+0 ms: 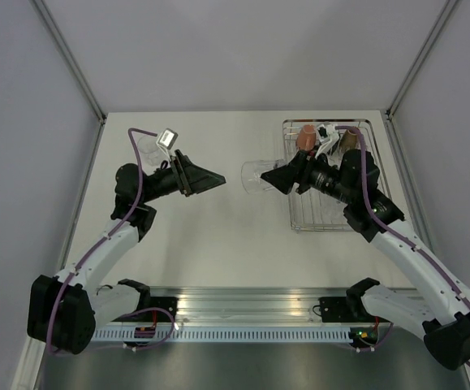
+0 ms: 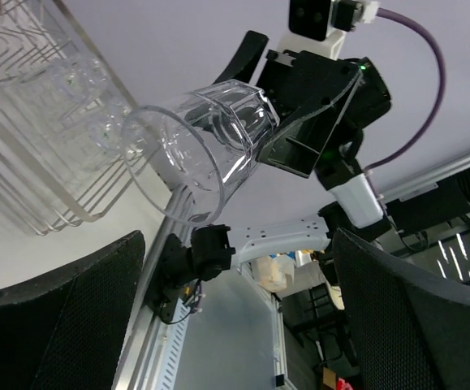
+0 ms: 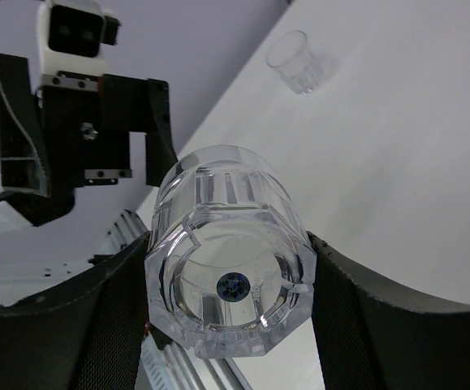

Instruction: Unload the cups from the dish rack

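My right gripper (image 1: 273, 175) is shut on a clear glass tumbler (image 1: 257, 175) and holds it on its side above the table, left of the dish rack (image 1: 329, 213). In the right wrist view the tumbler's base (image 3: 230, 284) sits between both fingers. My left gripper (image 1: 215, 180) is open and empty and faces the tumbler from the left with a gap between them. In the left wrist view the tumbler's mouth (image 2: 196, 154) points toward my wide-apart fingers (image 2: 56, 317). A salmon-orange mug (image 1: 304, 136) and a brown mug (image 1: 348, 140) sit at the rack's far end. The dark blue mug is hidden.
Another clear tumbler (image 1: 148, 145) stands upright on the table at the far left, also in the right wrist view (image 3: 298, 62). More glasses lie in the rack (image 2: 80, 85). The arm rail (image 1: 243, 307) runs along the near edge. Walls enclose the table.
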`<action>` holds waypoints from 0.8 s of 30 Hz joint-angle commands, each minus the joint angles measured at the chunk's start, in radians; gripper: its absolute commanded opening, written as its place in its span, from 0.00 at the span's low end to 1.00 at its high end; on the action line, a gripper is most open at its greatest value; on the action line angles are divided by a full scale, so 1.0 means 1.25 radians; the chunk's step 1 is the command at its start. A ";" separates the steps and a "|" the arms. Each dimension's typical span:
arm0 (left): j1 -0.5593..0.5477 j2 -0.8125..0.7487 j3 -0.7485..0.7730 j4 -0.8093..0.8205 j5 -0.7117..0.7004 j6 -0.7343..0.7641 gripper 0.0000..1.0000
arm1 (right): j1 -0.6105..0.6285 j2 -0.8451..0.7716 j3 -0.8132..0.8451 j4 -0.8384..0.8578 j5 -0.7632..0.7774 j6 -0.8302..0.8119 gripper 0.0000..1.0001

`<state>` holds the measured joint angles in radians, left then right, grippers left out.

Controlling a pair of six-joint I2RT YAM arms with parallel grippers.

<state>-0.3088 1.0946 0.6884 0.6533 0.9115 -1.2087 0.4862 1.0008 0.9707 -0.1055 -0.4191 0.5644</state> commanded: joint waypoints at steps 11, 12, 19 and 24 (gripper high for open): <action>-0.067 0.010 0.035 0.181 0.019 -0.096 0.77 | 0.036 0.058 -0.082 0.478 -0.119 0.222 0.42; -0.068 0.012 0.036 0.178 0.018 -0.093 0.76 | 0.048 0.069 -0.081 0.487 -0.118 0.222 0.43; -0.076 0.010 0.043 0.179 0.012 -0.081 0.47 | 0.079 0.100 -0.079 0.516 -0.107 0.228 0.43; -0.076 0.013 0.041 0.168 0.006 -0.060 0.17 | 0.086 0.117 -0.079 0.542 -0.121 0.239 0.43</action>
<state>-0.4011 1.1046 0.7040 0.8249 0.9249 -1.3014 0.5869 1.1400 0.8642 0.4477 -0.5472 0.8455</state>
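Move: The clear cup hangs in the air between the hands. Its middle is about 12 cm to the right of the open left fingers, 1 cm ahead and level, with its mouth towards them, and about 4 cm to the left of the right hand that holds its base end. From the right hand, the left gripper is roughly 16 cm to the left; the dish rack's middle is about 24 cm right, 14 cm ahead and 27 cm below. Leftward about 6 cm and some 3 cm up, the right arm carries the clear cup mouth-first to the left gripper, tipping its mouth end up about 15 degrees and swinging slightly counter-clockwise, grip unchanged. The left hand backs off about 3 cm, rises as much and edges right, then closes its wide-open fingers most of the way across the near wall of the rim, seeming to pinch it. ##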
